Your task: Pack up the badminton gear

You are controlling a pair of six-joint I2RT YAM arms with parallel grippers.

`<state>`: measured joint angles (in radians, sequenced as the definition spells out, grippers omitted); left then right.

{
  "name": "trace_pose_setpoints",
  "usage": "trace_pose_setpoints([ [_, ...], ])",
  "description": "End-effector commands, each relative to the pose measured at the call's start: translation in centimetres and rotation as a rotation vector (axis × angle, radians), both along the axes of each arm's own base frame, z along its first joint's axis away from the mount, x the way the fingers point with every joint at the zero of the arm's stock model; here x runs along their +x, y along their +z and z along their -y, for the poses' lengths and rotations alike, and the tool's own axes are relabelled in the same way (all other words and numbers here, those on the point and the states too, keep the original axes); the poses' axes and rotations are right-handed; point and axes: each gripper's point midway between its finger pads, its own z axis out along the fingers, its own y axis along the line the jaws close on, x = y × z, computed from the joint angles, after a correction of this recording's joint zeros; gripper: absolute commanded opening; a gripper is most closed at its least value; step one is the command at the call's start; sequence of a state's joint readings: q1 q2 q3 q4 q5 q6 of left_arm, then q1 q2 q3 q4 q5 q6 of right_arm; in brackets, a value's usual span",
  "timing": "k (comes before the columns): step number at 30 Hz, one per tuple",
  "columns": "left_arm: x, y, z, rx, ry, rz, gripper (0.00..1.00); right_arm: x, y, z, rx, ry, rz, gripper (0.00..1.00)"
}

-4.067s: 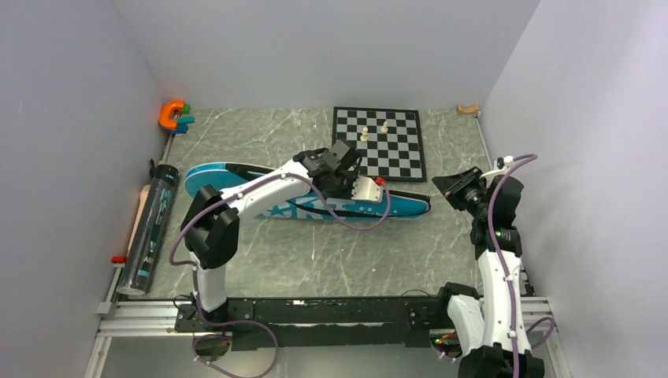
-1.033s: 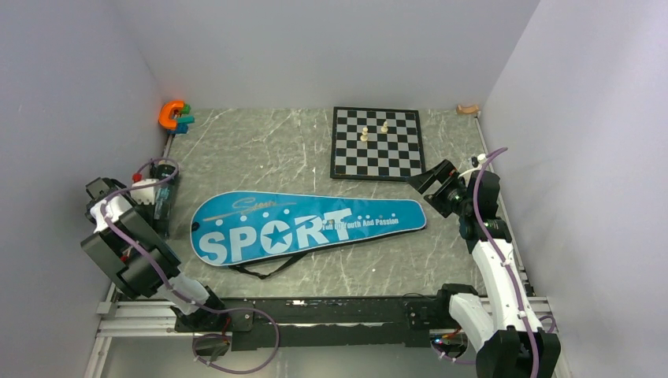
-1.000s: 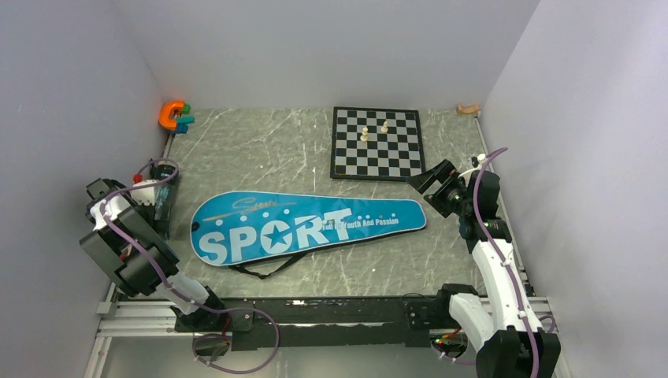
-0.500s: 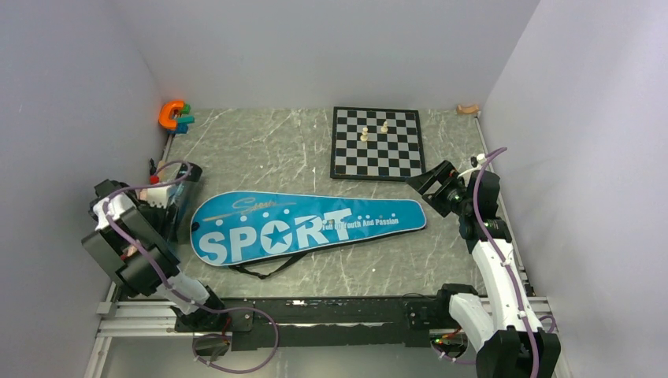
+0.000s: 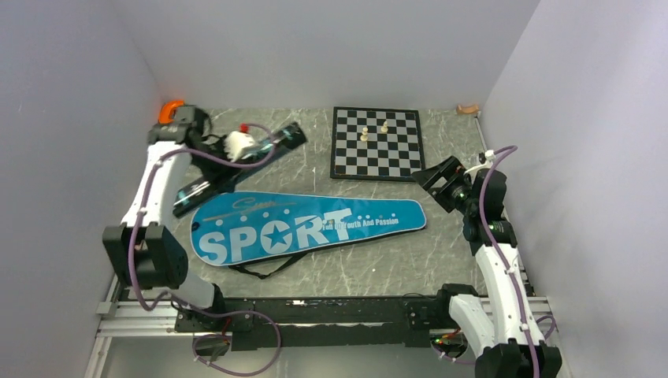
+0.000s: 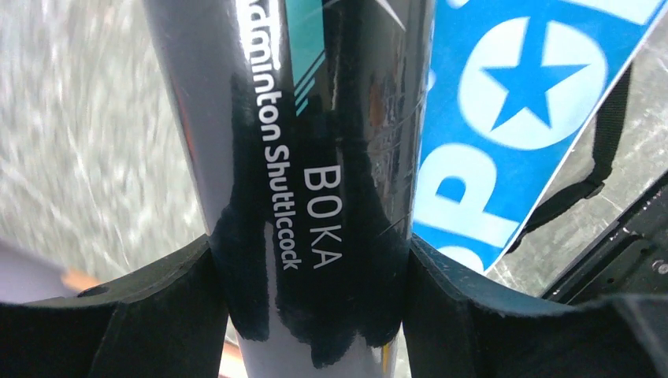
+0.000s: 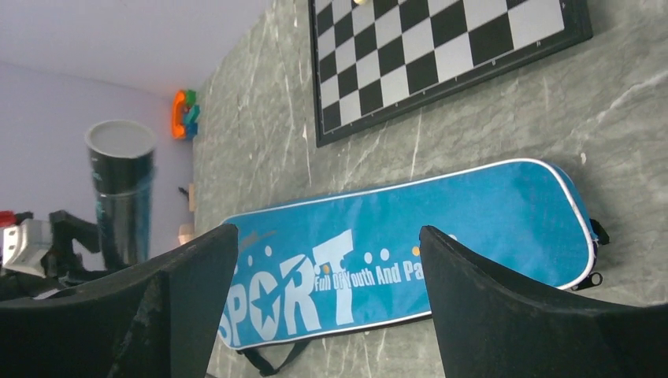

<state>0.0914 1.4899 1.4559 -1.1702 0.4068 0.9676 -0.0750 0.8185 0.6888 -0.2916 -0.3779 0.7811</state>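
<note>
The long black tube point(image 5: 268, 143) hangs slantwise over the back left of the table, with my left gripper point(image 5: 236, 146) shut on its middle. In the left wrist view both jaws press the sides of the tube point(image 6: 315, 157), which is printed "BOKA", and my left gripper point(image 6: 315, 260) has the blue bag point(image 6: 512, 94) below it. The blue "SPORT" racket bag point(image 5: 307, 224) lies flat and closed across the table's middle. My right gripper point(image 5: 441, 178) hovers open near the bag's narrow right end. From the right wrist, my right gripper point(image 7: 327, 236) frames the bag point(image 7: 473, 213) with the tube point(image 7: 122, 189) beyond.
A black-and-white chessboard point(image 5: 376, 142) with two pale pieces sits at the back centre. An orange clamp tool point(image 5: 168, 111) lies in the back left corner, partly behind my left arm. A small wooden piece point(image 5: 467, 109) rests at the back right corner. Walls close off both sides.
My left arm has lifted the tube away from the left wall and swung it up to the back left. The right gripper has shifted only slightly.
</note>
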Motion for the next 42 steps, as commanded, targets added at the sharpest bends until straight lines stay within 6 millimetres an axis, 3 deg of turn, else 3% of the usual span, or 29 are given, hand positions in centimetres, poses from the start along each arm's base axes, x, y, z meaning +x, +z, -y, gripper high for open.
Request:
trace_pose_setpoints([
  [1,1.3,-0.2,6.1,0.079,-0.252,-0.044,0.00,-0.1,3.2,1.0,-0.032,-0.056,0.079,0.88],
  [8,5.5,-3.2,14.6,0.332,-0.621,0.067,0.00,-0.3,3.2,1.9,-0.055,-0.094,0.056,0.88],
  [12,7.2,-3.7,20.1,0.371,-0.772,0.157,0.00,-0.3,2.7,2.2,-0.061,-0.107,0.046,0.88],
  [20,8.8,-5.9,27.7,0.346,-0.850,0.203,0.00,-0.2,1.9,2.4,-0.059,-0.110,0.033,0.88],
  [24,8.6,-7.5,29.4,0.252,-0.772,0.137,0.00,-0.2,1.6,2.3,-0.059,-0.106,0.031,0.88],
  [28,7.0,-9.3,30.2,0.181,-0.726,0.058,0.00,0.0,1.2,2.2,-0.053,-0.101,0.023,0.89],
  [33,6.0,-10.2,31.2,0.135,-0.697,0.021,0.03,0.1,0.7,2.1,-0.039,-0.095,0.017,0.89],
  [35,6.2,-10.5,31.6,0.140,-0.686,0.030,0.08,0.1,0.7,2.1,-0.040,-0.094,0.019,0.89],
  [38,5.9,-10.7,32.1,0.135,-0.679,0.020,0.33,0.0,0.8,2.2,-0.046,-0.099,0.019,0.89],
  [42,5.5,-10.8,32.1,0.130,-0.677,0.012,0.53,-0.1,0.8,2.3,-0.053,-0.106,0.021,0.89],
])
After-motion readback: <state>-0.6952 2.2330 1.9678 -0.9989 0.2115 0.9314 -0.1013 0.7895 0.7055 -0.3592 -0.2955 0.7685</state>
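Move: The left hand already holds the shuttlecock tube. From it the racket bag's middle lies about 23 cm to the right, 6 cm back and some 17 cm below. The chessboard is farther out, about 26 cm ahead and 44 cm right; the bag's black strap lies about 19 cm back and 14 cm right. For the idle right hand the bag is roughly 32 cm left, 3 cm back and 20 cm below. Keeping its grip around the shuttlecock tube, the left hand sweeps about 30 cm to the right, sinking some 12 cm and reaching a little forward before easing back slightly, to come over the bag's far edge beside the chessboard. On the way the wrist turns clockwise nearly 50 degrees, then back about 10, bringing the tube along the bag's length. ##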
